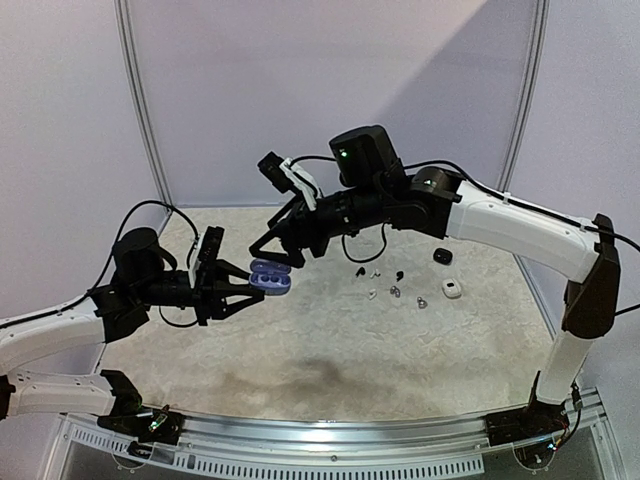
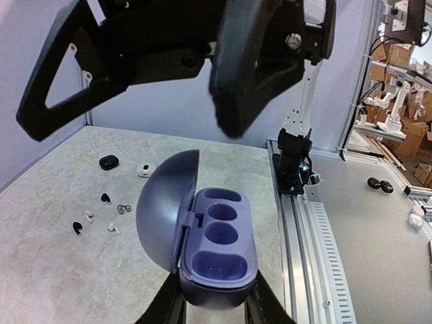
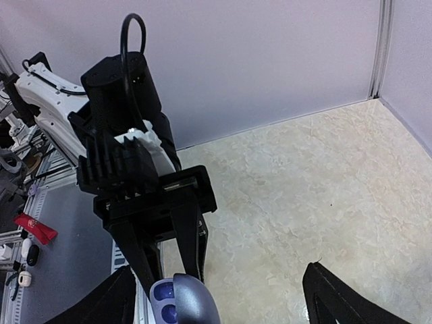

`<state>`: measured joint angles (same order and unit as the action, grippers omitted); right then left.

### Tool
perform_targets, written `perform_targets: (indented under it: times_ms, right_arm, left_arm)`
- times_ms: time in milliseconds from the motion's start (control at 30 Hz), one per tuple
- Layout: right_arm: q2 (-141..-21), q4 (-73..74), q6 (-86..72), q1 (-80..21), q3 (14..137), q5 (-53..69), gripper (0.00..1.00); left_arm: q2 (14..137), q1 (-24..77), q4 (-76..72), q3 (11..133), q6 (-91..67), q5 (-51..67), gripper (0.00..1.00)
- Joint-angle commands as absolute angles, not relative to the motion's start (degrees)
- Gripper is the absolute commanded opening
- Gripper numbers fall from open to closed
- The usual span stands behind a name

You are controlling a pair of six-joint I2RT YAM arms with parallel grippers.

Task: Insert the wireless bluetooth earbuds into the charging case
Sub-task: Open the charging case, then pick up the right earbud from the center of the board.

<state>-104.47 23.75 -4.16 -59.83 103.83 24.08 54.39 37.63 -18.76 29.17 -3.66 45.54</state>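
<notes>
My left gripper (image 1: 240,285) is shut on the base of an open purple charging case (image 2: 219,236), held above the table with its lid (image 2: 165,209) swung up at the back. All the wells in the case are empty. My right gripper (image 1: 275,250) hovers just above the case, open wide and holding nothing; in its own view its fingers (image 3: 115,304) straddle the case (image 3: 182,304). Several tiny earbuds (image 1: 395,291), black, white and silvery, lie loose on the table to the right, also seen as earbuds (image 2: 106,198) in the left wrist view.
A small black case (image 1: 442,256) and a small white case (image 1: 452,289) sit on the table beyond the earbuds. The table's metal front rail (image 2: 304,223) runs along the near edge. Purple walls close the back and sides.
</notes>
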Motion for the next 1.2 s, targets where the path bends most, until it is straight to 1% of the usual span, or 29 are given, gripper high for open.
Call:
perform_targets:
  times_ms: [0, 67, 167, 267, 400, 467, 533, 633, 700, 767, 867, 1100, 1167]
  right_arm:
    - [-105.4, 22.6, -3.7, -58.1, 106.8, 27.5, 0.87]
    - [-104.7, 23.0, -4.9, -56.7, 107.0, 25.9, 0.87]
    - [-102.2, 27.5, -10.8, -51.9, 106.2, 16.9, 0.82]
    - [-99.4, 37.6, -18.0, -45.1, 102.5, 5.4, 0.73]
    - [-97.9, 48.8, -21.4, -36.2, 96.8, -2.2, 0.64]
    - [-97.6, 52.1, -22.6, -32.4, 92.8, -3.8, 0.58]
    - [-97.4, 52.6, -24.4, -29.3, 87.9, -3.2, 0.53]
    - [-97.3, 49.4, -24.7, -26.5, 80.2, -0.8, 0.52]
    - [-98.3, 47.6, -24.4, -25.5, 77.4, 2.2, 0.53]
    - [-100.6, 46.1, -23.2, -25.0, 76.4, 3.1, 0.52]
    - [-104.2, 44.4, -21.1, -24.1, 76.4, 4.1, 0.48]
    - [-109.4, 42.8, -19.0, -22.0, 75.9, 3.5, 0.33]
    - [-110.2, 42.1, -18.8, -22.0, 75.4, 4.2, 0.32]
  left_arm:
    - [54.5, 38.7, -21.5, 27.7, -6.5, 44.2, 0.0]
    - [54.1, 38.7, -21.4, 27.6, -6.6, 43.5, 0.0]
    - [53.5, 38.6, -20.7, 27.1, -5.8, 42.4, 0.0]
    - [53.5, 38.4, -20.3, 27.3, -4.9, 42.0, 0.0]
    - [53.8, 38.3, -19.6, 28.0, -3.5, 42.2, 0.0]
    - [53.8, 38.2, -19.5, 27.9, -2.9, 41.9, 0.0]
    - [53.9, 38.1, -19.0, 28.1, -2.5, 41.7, 0.0]
    - [54.3, 38.1, -18.3, 28.4, -2.2, 42.0, 0.0]
    - [54.8, 38.0, -18.1, 28.8, -2.1, 42.2, 0.0]
    - [55.3, 37.9, -18.1, 29.1, -1.7, 42.4, 0.0]
    - [56.2, 37.8, -18.2, 29.4, -0.5, 43.1, 0.0]
    - [57.7, 37.9, -17.7, 30.1, 3.6, 44.0, 0.0]
    - [57.8, 37.9, -17.3, 30.4, 3.9, 44.3, 0.0]
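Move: The nearer-right purple earbud, the one closest to the white case, lies some 32 cm to the right of the right hand, about 12 cm ahead and 32 cm below. The other purple earbud is roughly 6 cm left of it and 3 cm farther out, the white case about 7 cm right of it and 3 cm farther out. From the left hand, which holds the opened case, that earbud is around 34 cm right, 17 cm ahead and 25 cm below. Towards the purple earbud beside the white case the right hand swings fast from the opened charging case, first forward, then some 35 cm right and nearly 30 cm down, easing back slightly from its farthest reach. Its fingers turn from pointing left to straight down and narrow to about a third open. The left hand keeps its grip on the charging case, sinking a little. ##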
